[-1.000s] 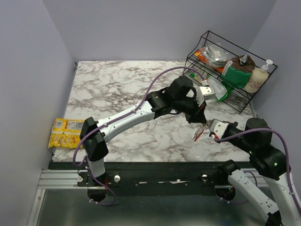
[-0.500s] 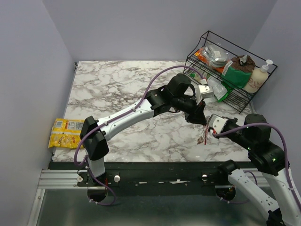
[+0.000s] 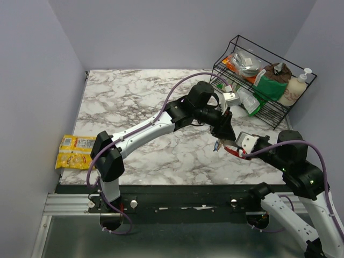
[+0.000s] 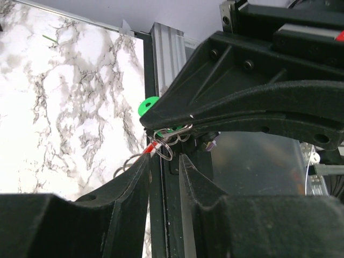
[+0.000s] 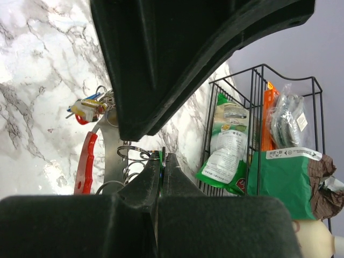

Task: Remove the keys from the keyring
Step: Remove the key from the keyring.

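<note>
My right gripper (image 3: 239,147) (image 5: 163,156) is shut on the thin green tag of one of the keys (image 4: 148,105), held above the marble table's near right part. From it hangs the keyring (image 3: 234,152) (image 5: 86,161), part red and part grey metal, threaded with small wire rings (image 4: 166,146). More keys (image 3: 216,144) (image 5: 88,107), with yellow, blue and red heads, dangle at its far end. My left gripper (image 3: 221,135) (image 4: 164,157) stands open just to the left of the right one. One wire ring lies at its tips, and nothing is clamped between its fingers.
A black wire rack (image 3: 271,115) stands at the back right with food packets and a soap bottle (image 3: 294,88). A yellow snack packet (image 3: 75,151) lies at the table's left edge. A metal rail (image 4: 167,43) runs along the near edge.
My left gripper has gone from shut to open and drawn back a little. The keyring has swung up, and the bunch of keys now hangs further left. The right gripper stays shut.
</note>
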Robot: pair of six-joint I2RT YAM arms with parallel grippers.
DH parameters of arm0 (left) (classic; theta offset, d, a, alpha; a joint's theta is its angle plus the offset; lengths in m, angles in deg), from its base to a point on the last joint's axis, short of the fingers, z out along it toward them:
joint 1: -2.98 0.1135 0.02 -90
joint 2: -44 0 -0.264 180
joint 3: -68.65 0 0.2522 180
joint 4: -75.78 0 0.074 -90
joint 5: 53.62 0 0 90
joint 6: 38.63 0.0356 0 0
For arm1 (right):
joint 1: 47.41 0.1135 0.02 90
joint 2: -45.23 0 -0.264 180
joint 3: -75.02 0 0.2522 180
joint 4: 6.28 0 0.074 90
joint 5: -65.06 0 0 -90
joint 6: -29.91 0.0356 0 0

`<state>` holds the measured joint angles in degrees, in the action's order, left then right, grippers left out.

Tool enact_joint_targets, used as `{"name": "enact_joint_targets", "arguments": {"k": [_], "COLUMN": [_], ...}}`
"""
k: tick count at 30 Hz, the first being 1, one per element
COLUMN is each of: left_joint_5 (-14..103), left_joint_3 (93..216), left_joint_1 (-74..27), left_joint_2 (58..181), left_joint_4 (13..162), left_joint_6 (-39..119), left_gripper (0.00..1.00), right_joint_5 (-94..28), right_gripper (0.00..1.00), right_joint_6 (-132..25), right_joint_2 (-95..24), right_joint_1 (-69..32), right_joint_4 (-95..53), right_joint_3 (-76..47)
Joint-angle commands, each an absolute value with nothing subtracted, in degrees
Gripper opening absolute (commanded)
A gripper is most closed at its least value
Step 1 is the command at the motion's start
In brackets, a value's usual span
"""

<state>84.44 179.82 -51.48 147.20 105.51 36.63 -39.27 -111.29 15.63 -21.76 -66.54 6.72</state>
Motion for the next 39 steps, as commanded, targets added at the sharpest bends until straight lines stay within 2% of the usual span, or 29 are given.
{"name": "enact_joint_targets", "arguments": {"k": [1, 18, 20, 23, 27, 30, 39], "left_joint_5": [85.78, 92.01, 92.1, 92.46, 93.07, 93.07, 94.04], "left_joint_3": [179.44, 178.3, 178.3, 178.3, 178.39, 178.3, 178.13], "left_joint_1": [-51.34, -52.22, -52.39, -52.48, -52.57, -52.57, -52.57], "left_joint_2": [148.5, 150.52, 150.7, 151.05, 151.23, 151.31, 149.21], "left_joint_4": [103.08, 99.39, 99.3, 99.04, 98.69, 98.51, 99.74], "left_joint_6": [33.88, 30.8, 30.89, 30.8, 30.45, 30.27, 32.91], "left_gripper": [0.37, 0.38, 0.35, 0.26, 0.07, 0.0, 0.0], "right_joint_5": [-40.41, -37.78, -37.95, -38.39, -38.13, -38.04, -35.31], "right_gripper": [0.01, 0.01, 0.01, 0.01, 0.01, 0.01, 0.01], "right_joint_6": [-111.86, -111.77, -111.68, -111.68, -111.77, -111.77, -110.45], "right_joint_2": [16.23, 17.2, 17.37, 17.46, 17.63, 17.81, 18.78], "right_joint_1": [-21.83, -21.83, -21.83, -21.83, -21.83, -21.83, -21.83], "right_joint_4": [-65.4, -62.84, -62.76, -63.02, -63.28, -63.29, -61.18], "right_joint_3": [7.91, 9.58, 9.58, 9.58, 9.5, 9.5, 13.97]}}
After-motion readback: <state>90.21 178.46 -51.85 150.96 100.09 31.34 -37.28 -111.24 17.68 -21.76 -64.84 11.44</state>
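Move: The keyring's wire coil is just off the left hand's half-open fingertips, about 1 cm right, 1 cm back and 1 cm below. The green key, still pinched by the right hand, is some 3 cm right of the left hand, level fore-and-aft and 1 cm lower; the red-and-grey tool hangs roughly 4 cm back, straight below by 5 cm. From the right hand, the coil lies about 2 cm left, otherwise level. The keyring's coil is met by the still-open left fingers, which sink about 2 cm while shifting some 1 cm right and then 1 cm back, rolling slightly. They then shut fully, pinching the wire beside the green key. The right hand keeps its closed grip on that key and lowers about 2 cm, in an early and a late dip, hardly turning. ##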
